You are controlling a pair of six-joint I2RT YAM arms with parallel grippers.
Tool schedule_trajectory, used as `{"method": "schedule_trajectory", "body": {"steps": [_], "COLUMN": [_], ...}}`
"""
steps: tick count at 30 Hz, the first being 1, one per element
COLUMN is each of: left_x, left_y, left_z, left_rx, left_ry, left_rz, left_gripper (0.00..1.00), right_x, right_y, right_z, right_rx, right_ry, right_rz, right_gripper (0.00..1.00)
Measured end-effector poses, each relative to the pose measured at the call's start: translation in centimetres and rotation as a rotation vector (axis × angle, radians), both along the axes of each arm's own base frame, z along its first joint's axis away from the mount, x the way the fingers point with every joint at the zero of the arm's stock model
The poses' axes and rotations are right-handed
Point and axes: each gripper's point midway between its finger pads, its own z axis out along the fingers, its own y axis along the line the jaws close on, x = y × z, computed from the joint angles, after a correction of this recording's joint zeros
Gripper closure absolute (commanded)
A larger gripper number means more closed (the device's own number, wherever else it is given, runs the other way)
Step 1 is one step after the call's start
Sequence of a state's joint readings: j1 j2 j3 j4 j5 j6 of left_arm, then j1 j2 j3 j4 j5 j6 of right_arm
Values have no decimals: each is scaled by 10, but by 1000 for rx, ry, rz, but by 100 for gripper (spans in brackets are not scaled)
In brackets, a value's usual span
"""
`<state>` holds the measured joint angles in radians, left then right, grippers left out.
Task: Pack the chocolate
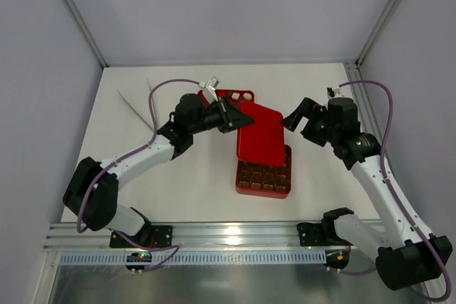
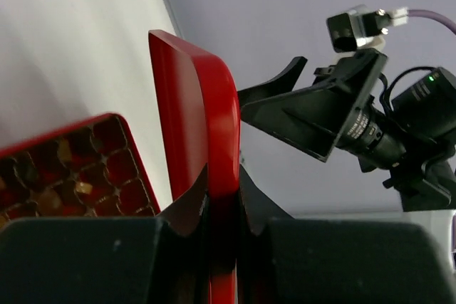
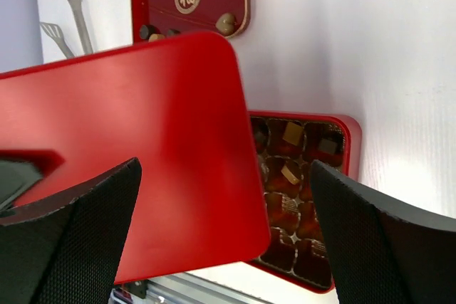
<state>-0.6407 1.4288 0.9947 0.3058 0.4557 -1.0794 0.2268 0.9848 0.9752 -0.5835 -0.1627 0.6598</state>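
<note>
My left gripper [image 1: 229,115] is shut on one edge of a flat red lid [image 1: 260,133], which hangs tilted over the far part of the red gridded box [image 1: 264,191]. In the left wrist view the lid's edge [image 2: 214,126] is pinched between both fingers. Brown and tan chocolate [image 3: 292,133] pieces sit in the box's cells [image 1: 251,174]. More chocolate [image 1: 244,95] lies loose on a second red tray [image 1: 226,95] at the back. My right gripper [image 1: 293,122] stands open just right of the lid, with nothing between its fingers [image 3: 385,247].
The back tray [image 3: 189,16] bears a gold emblem and a few loose pieces [image 3: 226,23]. Metal tongs [image 1: 135,108] lie at the far left of the table. A metal rail [image 1: 214,236] runs along the near edge, and grey walls stand on both sides.
</note>
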Motion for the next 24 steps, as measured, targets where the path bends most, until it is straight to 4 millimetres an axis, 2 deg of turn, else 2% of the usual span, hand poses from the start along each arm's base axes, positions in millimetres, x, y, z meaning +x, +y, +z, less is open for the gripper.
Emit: {"method": "schedule_trajectory", "body": {"steps": [4, 6, 14, 24], "left_x": [-7, -11, -16, -23], "left_y": [-6, -7, -18, -33], "left_z": [-46, -57, -54, -95], "left_rx": [-37, -57, -176, -167], "left_ry": [186, 236, 262, 348], "left_rz": [-24, -32, -95, -153], "left_gripper": [100, 100, 100, 100], "right_x": [-6, -9, -19, -23], "right_y": [-3, -4, -7, -10], "right_z": [-21, -33, -74, -94], "right_rx": [-27, -35, -54, -65], "right_ry": [2, 13, 73, 78], "right_rz": [13, 16, 19, 11], "right_gripper": [0, 0, 0, 0]}}
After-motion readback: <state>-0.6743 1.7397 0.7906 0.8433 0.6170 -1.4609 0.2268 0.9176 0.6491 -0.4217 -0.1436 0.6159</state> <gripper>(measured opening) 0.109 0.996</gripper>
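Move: Below and nearer the base from the left hand, which already grips the red lid, the chocolate box's middle lies about 8 cm back, 5 cm to the right and roughly 24 cm down. From that hand, the tray of loose chocolates stands some 11 cm ahead, 7 cm to the left and 25 cm down. For the open right hand, the lid's middle is about 9 cm left, 3 cm back and 2 cm lower, with the box beneath, 9 cm left, 8 cm back and 19 cm down. Lowering the pinched lid towards the box, the left hand sinks about 10 cm in two stages with a short hold between, easing right and a little back. It rolls some 20 degrees, the lid's far side tipping down, with a slight clockwise turn. The right hand sinks beside the lid's right edge by about as much, drifting slightly back, fingers still wide open. ##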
